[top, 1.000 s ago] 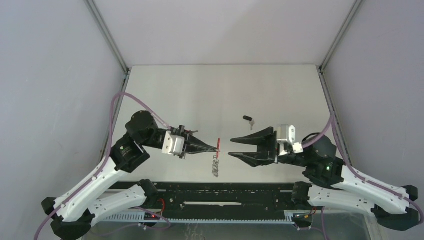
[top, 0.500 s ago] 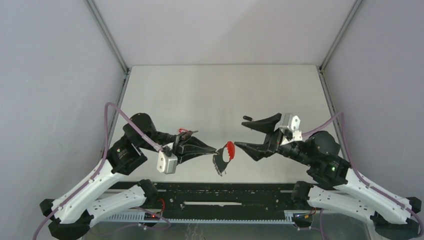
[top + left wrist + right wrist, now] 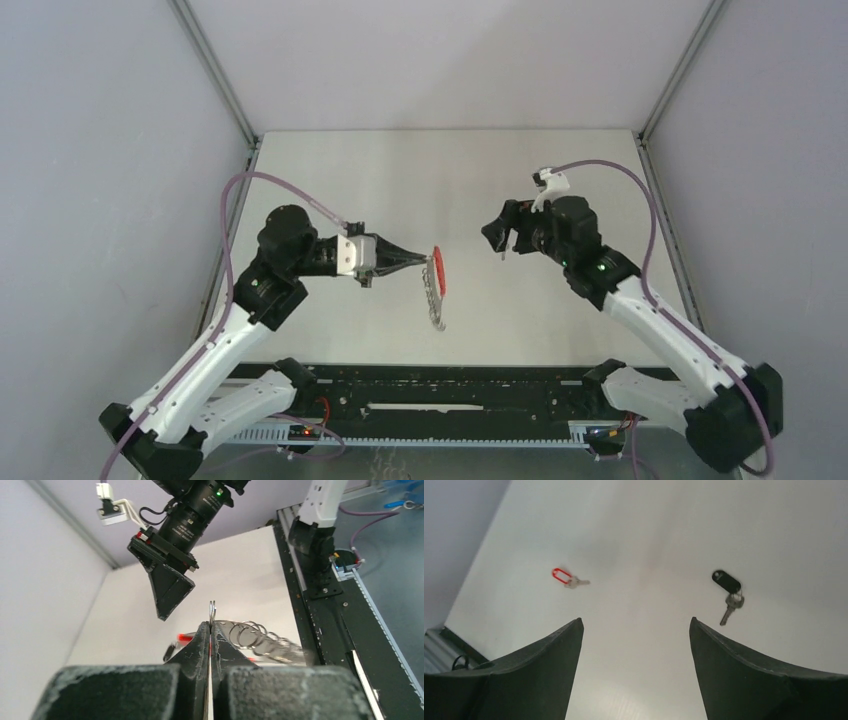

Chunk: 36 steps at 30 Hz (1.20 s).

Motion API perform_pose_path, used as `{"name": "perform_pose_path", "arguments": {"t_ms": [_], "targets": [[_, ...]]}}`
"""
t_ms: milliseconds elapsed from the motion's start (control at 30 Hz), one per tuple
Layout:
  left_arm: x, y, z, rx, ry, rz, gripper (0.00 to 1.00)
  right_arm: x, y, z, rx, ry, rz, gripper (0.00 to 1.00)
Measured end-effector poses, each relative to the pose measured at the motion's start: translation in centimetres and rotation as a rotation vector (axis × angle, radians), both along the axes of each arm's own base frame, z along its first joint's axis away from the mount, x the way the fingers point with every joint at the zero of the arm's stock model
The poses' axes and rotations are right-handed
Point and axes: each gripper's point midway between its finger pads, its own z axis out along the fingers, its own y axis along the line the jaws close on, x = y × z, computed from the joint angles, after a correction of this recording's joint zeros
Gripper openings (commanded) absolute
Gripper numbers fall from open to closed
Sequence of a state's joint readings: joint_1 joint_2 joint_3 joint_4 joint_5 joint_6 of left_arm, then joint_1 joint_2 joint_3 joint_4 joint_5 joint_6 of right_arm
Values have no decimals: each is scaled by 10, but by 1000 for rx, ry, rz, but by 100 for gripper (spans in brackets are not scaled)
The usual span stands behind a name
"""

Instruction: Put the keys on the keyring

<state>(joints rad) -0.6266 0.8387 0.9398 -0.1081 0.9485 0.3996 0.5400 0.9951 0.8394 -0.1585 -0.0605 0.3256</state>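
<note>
My left gripper (image 3: pixel 424 262) is shut on the keyring (image 3: pixel 437 275), whose red arc sits at the fingertips while its silver row of small loops (image 3: pixel 252 636) trails down toward the table. In the left wrist view the fingers (image 3: pixel 200 645) pinch a thin wire ring (image 3: pixel 212 611). Off to the right, my right gripper (image 3: pixel 496 232) hangs open and empty above the table, pointing down. Its wrist view shows both keys lying flat and apart: the red-tagged key (image 3: pixel 566 578) to the left and the black-headed key (image 3: pixel 727 587) to the right, beyond the open gripper (image 3: pixel 636 621).
The pale table (image 3: pixel 400 180) is walled by grey panels on three sides. A black rail (image 3: pixel 430 390) with the arm bases runs along the near edge. The right arm's wrist (image 3: pixel 180 525) hangs ahead of the left gripper.
The right arm swung forward and slightly to the right, turned to face down, and its jaws spread wider. The left gripper moved forward a little with the keyring still pinched.
</note>
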Motion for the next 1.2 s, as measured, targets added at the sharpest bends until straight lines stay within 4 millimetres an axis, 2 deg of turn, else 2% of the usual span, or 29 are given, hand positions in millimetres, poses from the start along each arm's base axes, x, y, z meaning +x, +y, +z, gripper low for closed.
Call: {"name": "perform_pose_path", "arguments": {"t_ms": [100,167,367,433,500,600,800,967,1200], "targets": [[20,8,-13,26,68,69,0,19,-8,-47,-32,157,-71,72],[24,12,-19,43,87,92,0,31,-14,-80,-52,261,-123,65],[16,24,-31,66,109,116,0,62,-36,-165,-100,497,-256,50],[11,27,-36,71,117,118,0,68,-42,-187,-100,561,-286,46],[9,28,-40,74,126,117,0,73,-48,-202,-91,601,-316,44],[7,29,-47,81,146,117,0,82,-53,-208,-72,617,-346,42],[8,29,-62,100,201,122,0,107,-53,-202,-36,566,-361,35],[13,28,-65,101,214,131,0,109,-54,-221,-45,594,-366,31],[18,26,-66,98,227,136,0,115,-54,-221,-26,581,-364,25]]}}
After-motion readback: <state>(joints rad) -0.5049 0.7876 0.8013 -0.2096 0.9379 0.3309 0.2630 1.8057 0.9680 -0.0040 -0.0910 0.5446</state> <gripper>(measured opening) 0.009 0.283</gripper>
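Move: The black-tagged key lies flat on the table about 11 cm ahead of my right hand, 5 cm to its right and some 23 cm below. The red-tagged key lies some 29 cm to the left of it and about 5 cm nearer to me. From my left hand, which already holds the keyring in the air, the black-tagged key is roughly 26 cm ahead, 16 cm to the right and 34 cm lower. I swoop my right hand down some 20 cm while moving forward and a little right, tipping the fingers down about 30 degrees and turning them clockwise, then ease forward and down the last bit, closing most of the way to straddle the black-tagged key's small ring. My left hand keeps its grip on the keyring, sinking about 6 cm and drifting a little left. ##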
